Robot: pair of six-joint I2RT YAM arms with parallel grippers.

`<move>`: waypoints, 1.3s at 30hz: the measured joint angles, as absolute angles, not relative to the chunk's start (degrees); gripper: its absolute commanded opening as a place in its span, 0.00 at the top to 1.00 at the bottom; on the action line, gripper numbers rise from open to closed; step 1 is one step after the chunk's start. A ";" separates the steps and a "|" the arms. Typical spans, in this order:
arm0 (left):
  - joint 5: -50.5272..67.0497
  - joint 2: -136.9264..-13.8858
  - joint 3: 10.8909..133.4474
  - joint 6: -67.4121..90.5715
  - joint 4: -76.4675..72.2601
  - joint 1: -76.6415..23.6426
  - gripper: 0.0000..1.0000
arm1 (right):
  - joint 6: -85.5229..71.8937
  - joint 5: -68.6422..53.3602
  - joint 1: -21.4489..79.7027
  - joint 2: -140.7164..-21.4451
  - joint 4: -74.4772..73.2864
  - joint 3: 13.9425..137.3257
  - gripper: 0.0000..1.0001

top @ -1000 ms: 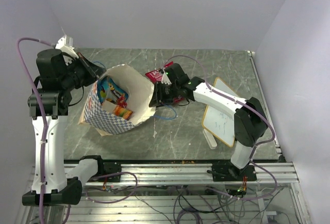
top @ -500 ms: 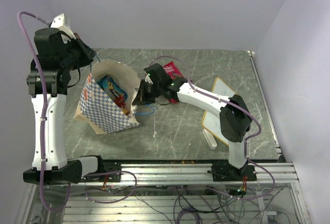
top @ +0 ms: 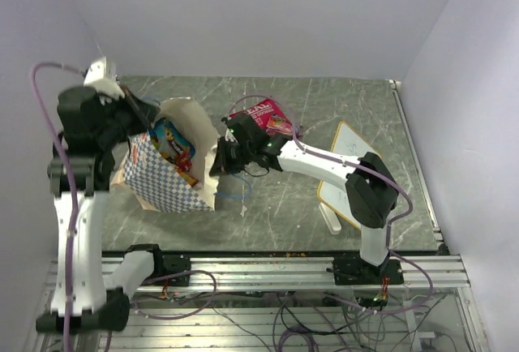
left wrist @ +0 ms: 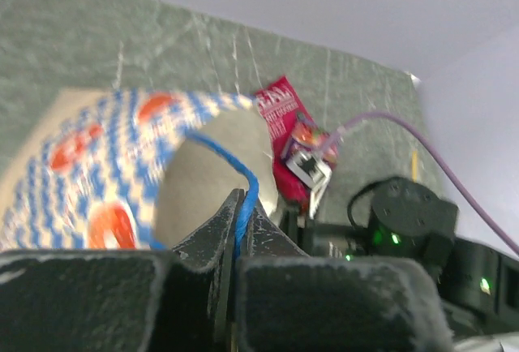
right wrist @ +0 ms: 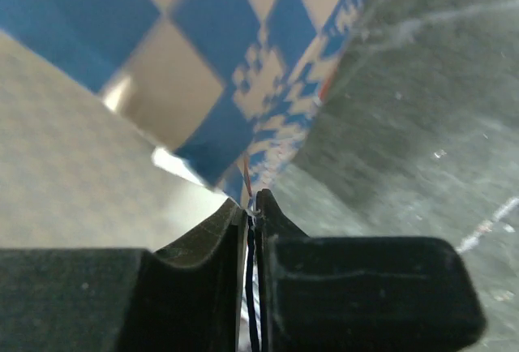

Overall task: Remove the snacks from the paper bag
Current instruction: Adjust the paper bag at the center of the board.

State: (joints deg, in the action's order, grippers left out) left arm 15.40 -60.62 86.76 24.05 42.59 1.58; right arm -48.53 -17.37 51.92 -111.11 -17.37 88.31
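The blue-and-white checkered paper bag (top: 162, 186) stands tilted at the left, its mouth up and open. Colourful snacks (top: 173, 146) show inside it. My left gripper (top: 136, 115) is at the bag's far-left rim, shut on a thin blue string handle (left wrist: 247, 186). In the left wrist view the bag (left wrist: 97, 157) fills the left. My right gripper (top: 219, 162) is shut on the bag's right rim; its wrist view shows the paper edge (right wrist: 243, 175) pinched between the jaws. A larger red snack bag (top: 268, 115) lies on the table behind the right arm.
A wood-framed whiteboard (top: 349, 175) lies at the right, with a white stick (top: 331, 221) at its near corner. The bag's other blue handle (top: 235, 183) hangs loose below my right gripper. The table top (top: 276, 206) is grey-green marble; a metal rail (top: 284, 267) runs along the near edge.
My right gripper moved left from beside the red snack bag to the bag's right rim and shut on it. The left arm shifted with the handle, and the bag tilted and turned.
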 measured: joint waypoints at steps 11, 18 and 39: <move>26.65 -35.40 64.99 40.86 40.18 1.56 0.93 | -31.83 -12.19 57.76 -95.15 -13.50 62.67 0.69; 32.84 -35.31 61.49 45.32 40.95 1.56 0.93 | -21.28 -6.13 57.74 -88.40 -11.84 58.26 0.36; 34.35 -34.87 63.07 47.66 44.12 1.56 0.93 | -15.44 -9.61 64.79 -94.08 17.69 57.93 0.19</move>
State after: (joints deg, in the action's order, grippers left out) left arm 34.35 -34.87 63.07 47.66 44.12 1.56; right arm -15.44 -9.61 64.79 -94.08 17.69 57.93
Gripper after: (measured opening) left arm 0.073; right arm 0.766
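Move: Below the left hand, which already holds one blue handle, the middle of the paper bag lies about 27 cm down, 4 cm back and 2 cm to the left. The right hand already pinches the bag's right rim; from it the middle is some 16 cm left, 1 cm ahead and 3 cm down. Inside, the orange packet is 11 cm left, 2 cm back; the blue packet 17 cm left, 9 cm ahead. The red snack bag lies 17 cm right, 18 cm ahead. Drawing the held handle back about 12 cm, with some rightward and downward travel, the left hand rolls its left side down roughly 25 degrees. Meanwhile the right hand pulls back and right and sinks, opens and lets go of the rim, then lifts and sweeps left again, sinking at the last with spread fingers to the bag's mouth, rolled nearly 50 degrees. ##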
